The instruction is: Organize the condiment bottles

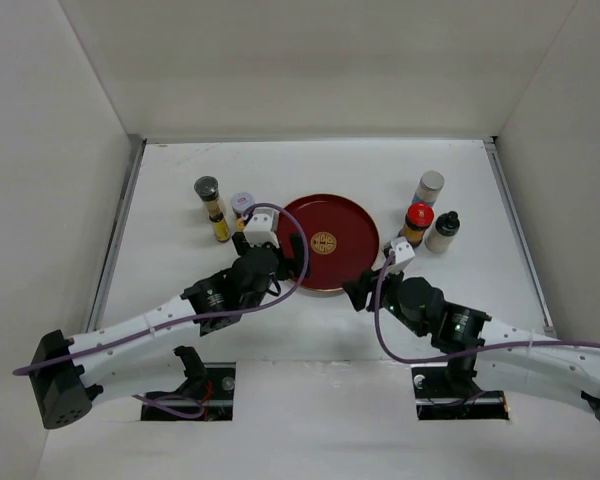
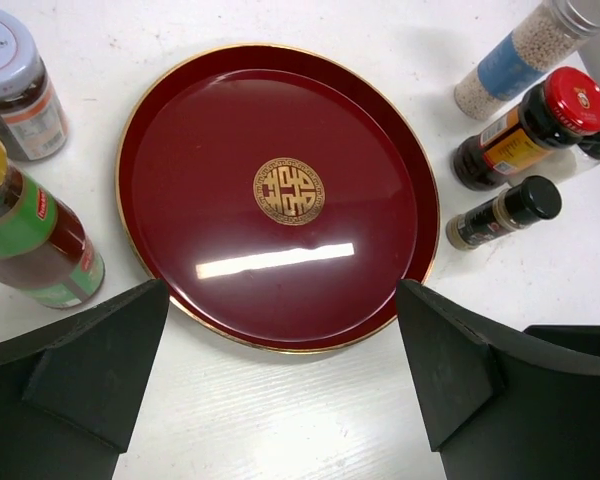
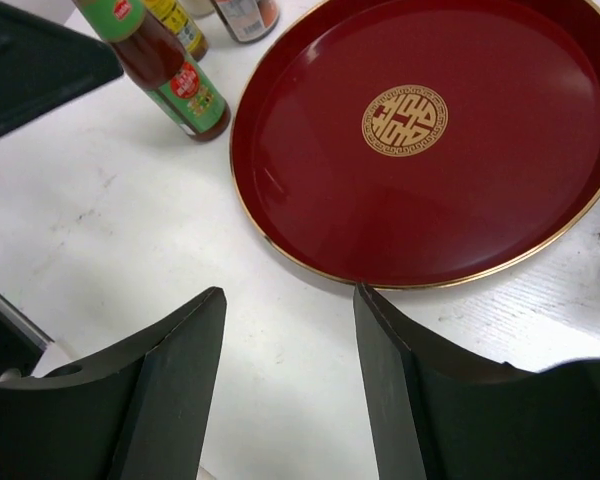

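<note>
The dark red round tray (image 1: 352,222) lies mid-table with nothing on it. To its left stand a grey-capped bottle (image 1: 208,190), a yellow bottle (image 1: 221,228) and a white-lidded jar (image 1: 243,204). To its right stand a silver-capped bottle (image 1: 429,187), a red-capped bottle (image 1: 417,220) and a black-capped bottle (image 1: 443,232). My left gripper (image 1: 288,252) is open and empty at the tray's left edge; in the left wrist view (image 2: 282,325) the tray (image 2: 200,130) lies just ahead. My right gripper (image 1: 360,290) is open and empty at the tray's near right edge; it also shows in the right wrist view (image 3: 290,300).
The left wrist view shows a yellow-capped green-label bottle (image 2: 30,240) and a jar (image 2: 15,85) left of the tray, and the right-hand bottles (image 2: 525,130) beyond it. The right wrist view shows the tray (image 3: 500,180) and a green-label bottle (image 3: 165,70). White walls enclose the table.
</note>
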### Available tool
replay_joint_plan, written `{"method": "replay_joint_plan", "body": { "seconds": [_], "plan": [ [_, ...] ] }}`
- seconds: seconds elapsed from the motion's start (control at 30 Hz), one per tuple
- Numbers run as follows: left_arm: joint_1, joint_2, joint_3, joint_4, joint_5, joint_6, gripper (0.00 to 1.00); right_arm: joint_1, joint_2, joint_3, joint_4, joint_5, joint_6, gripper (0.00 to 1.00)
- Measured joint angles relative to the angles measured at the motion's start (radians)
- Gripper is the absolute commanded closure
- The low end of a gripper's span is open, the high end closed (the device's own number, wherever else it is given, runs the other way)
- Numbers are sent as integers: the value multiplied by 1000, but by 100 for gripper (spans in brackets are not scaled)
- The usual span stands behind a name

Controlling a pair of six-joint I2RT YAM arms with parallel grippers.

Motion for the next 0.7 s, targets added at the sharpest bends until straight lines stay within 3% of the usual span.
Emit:
{"method": "replay_joint_plan", "body": {
  "seconds": [0.07,0.17,0.27,0.57,0.6,0.67,0.7],
  "plan": [
    [7,0,0,0,0,8,0,0,0,-3,0,-2,0,49],
    [24,1,0,4,-2,24,0,0,9,-3,9,-6,7,72],
    [28,5,1,11,-10,46,0,0,45,-3,18,-7,22,86],
    [-13,-47,22,68,-82,166,0,0,142,5,48,-8,29,90],
    [-13,-65,26,75,-96,177,10,0,142,5,58,-8,27,90],
    [-10,-101,35,91,-121,189,51,-1,142,5,76,-12,27,90],
    [-3,-116,40,95,-135,199,58,-5,142,5,84,-18,26,90]
  ]
}}
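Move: The red sauce bottle with the yellow cap stands about 7 cm ahead of the left hand, 6 cm to its left and 11 cm below; the tray's middle is 8 cm ahead and 14 cm right, the jar 16 cm ahead and 8 cm left, the yellow bottle 9 cm ahead and 14 cm left. From the right hand, the sauce bottle lies some 13 cm ahead and 28 cm left, the tray's middle 14 cm ahead and 8 cm left. Tipping up, the empty left hand rises about 7 cm, drifting left, half-closing; the empty right one shuts. ##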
